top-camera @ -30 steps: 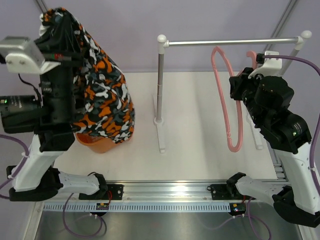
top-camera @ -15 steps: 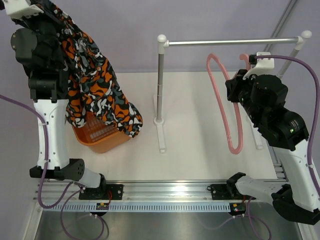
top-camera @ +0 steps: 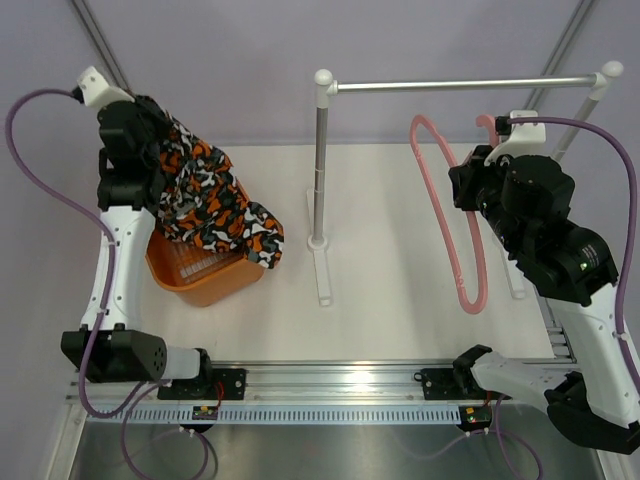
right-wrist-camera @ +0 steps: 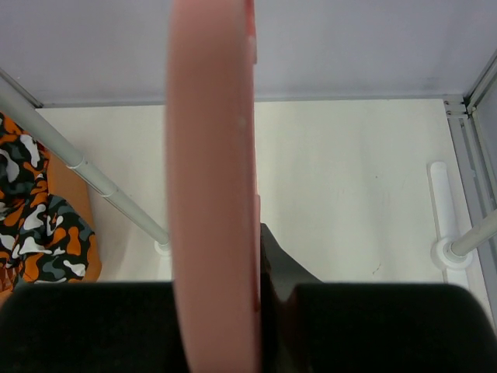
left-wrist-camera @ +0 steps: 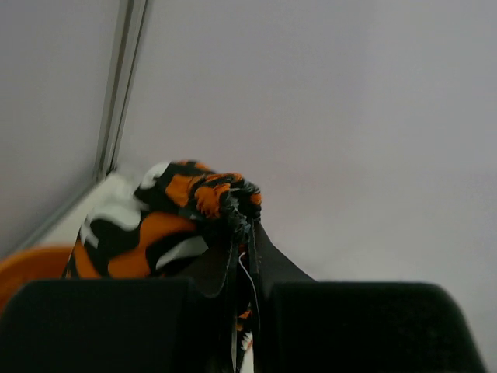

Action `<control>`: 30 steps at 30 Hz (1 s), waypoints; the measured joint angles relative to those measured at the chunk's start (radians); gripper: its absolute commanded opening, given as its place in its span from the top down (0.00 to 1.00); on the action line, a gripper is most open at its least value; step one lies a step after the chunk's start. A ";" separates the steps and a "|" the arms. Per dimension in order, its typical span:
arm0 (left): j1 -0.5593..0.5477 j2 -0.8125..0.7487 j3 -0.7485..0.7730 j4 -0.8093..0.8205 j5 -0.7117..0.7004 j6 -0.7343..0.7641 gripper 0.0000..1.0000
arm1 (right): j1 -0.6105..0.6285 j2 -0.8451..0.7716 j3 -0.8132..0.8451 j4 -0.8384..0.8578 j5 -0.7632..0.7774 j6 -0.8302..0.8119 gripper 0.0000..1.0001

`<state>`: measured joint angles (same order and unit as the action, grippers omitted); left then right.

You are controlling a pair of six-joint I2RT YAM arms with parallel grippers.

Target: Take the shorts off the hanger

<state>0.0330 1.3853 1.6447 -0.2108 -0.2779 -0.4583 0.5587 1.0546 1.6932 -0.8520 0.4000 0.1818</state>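
Observation:
The camouflage shorts point(top-camera: 215, 205) hang from my left gripper point(top-camera: 155, 125), which is shut on their top edge at the far left. Their lower part drapes into and over the orange basket point(top-camera: 190, 280). In the left wrist view the bunched fabric point(left-wrist-camera: 186, 217) is pinched between my fingers. The pink hanger point(top-camera: 455, 215) is bare and held by my right gripper point(top-camera: 472, 180), which is shut on it, below the right end of the silver rail point(top-camera: 460, 84). In the right wrist view the hanger point(right-wrist-camera: 213, 194) fills the middle, and the shorts point(right-wrist-camera: 35, 217) show at the left.
The silver rail rests on two posts, one at table centre point(top-camera: 319, 170) and one at the far right point(top-camera: 600, 90). Their white feet point(top-camera: 322, 270) lie on the white table. A metal track point(top-camera: 330, 385) runs along the near edge.
My left arm has swung back and down, lowering the shorts onto the orange basket. My right gripper with the hanger has shifted slightly left.

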 measured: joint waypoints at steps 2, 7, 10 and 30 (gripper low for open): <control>-0.005 -0.051 -0.148 0.001 -0.027 -0.061 0.94 | 0.000 -0.006 -0.008 0.000 -0.002 0.003 1.00; -0.099 -0.124 -0.455 -0.048 -0.163 -0.190 0.86 | 0.000 -0.013 -0.026 0.001 -0.010 0.010 1.00; -0.167 -0.120 -0.555 -0.071 -0.208 -0.254 0.73 | 0.000 -0.013 -0.040 -0.001 -0.020 0.013 1.00; -0.188 -0.113 -0.472 -0.184 -0.182 -0.274 0.01 | 0.000 0.085 0.010 0.004 -0.167 -0.093 1.00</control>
<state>-0.1555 1.2720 1.1725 -0.3946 -0.4595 -0.7319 0.5587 1.1393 1.7035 -0.8482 0.2329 0.0887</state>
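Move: The left hand holds the bunched shorts high up, their lower part swung out to its right. The orange basket's middle is some 40 cm below it, about 5 cm back and 3 cm to the right; the rack's left post stands roughly 34 cm to its right, 3 cm back. From the right hand, which holds the bare pink hanger, the basket lies about 58 cm left and 12 cm ahead; the rack's bar has its middle straight ahead, 13 cm off and some 8 cm higher. Straight down and fast, the left hand drops nearly 30 cm with the shorts towards the basket, easing about 5 cm right and 4 cm back while the fingers tip down some 30 degrees. They spread wide near the bottom to let go, and the empty hand lifts several centimetres. The right hand keeps its hold on the hanger, drifting left and a little down while turning slightly counter-clockwise. ##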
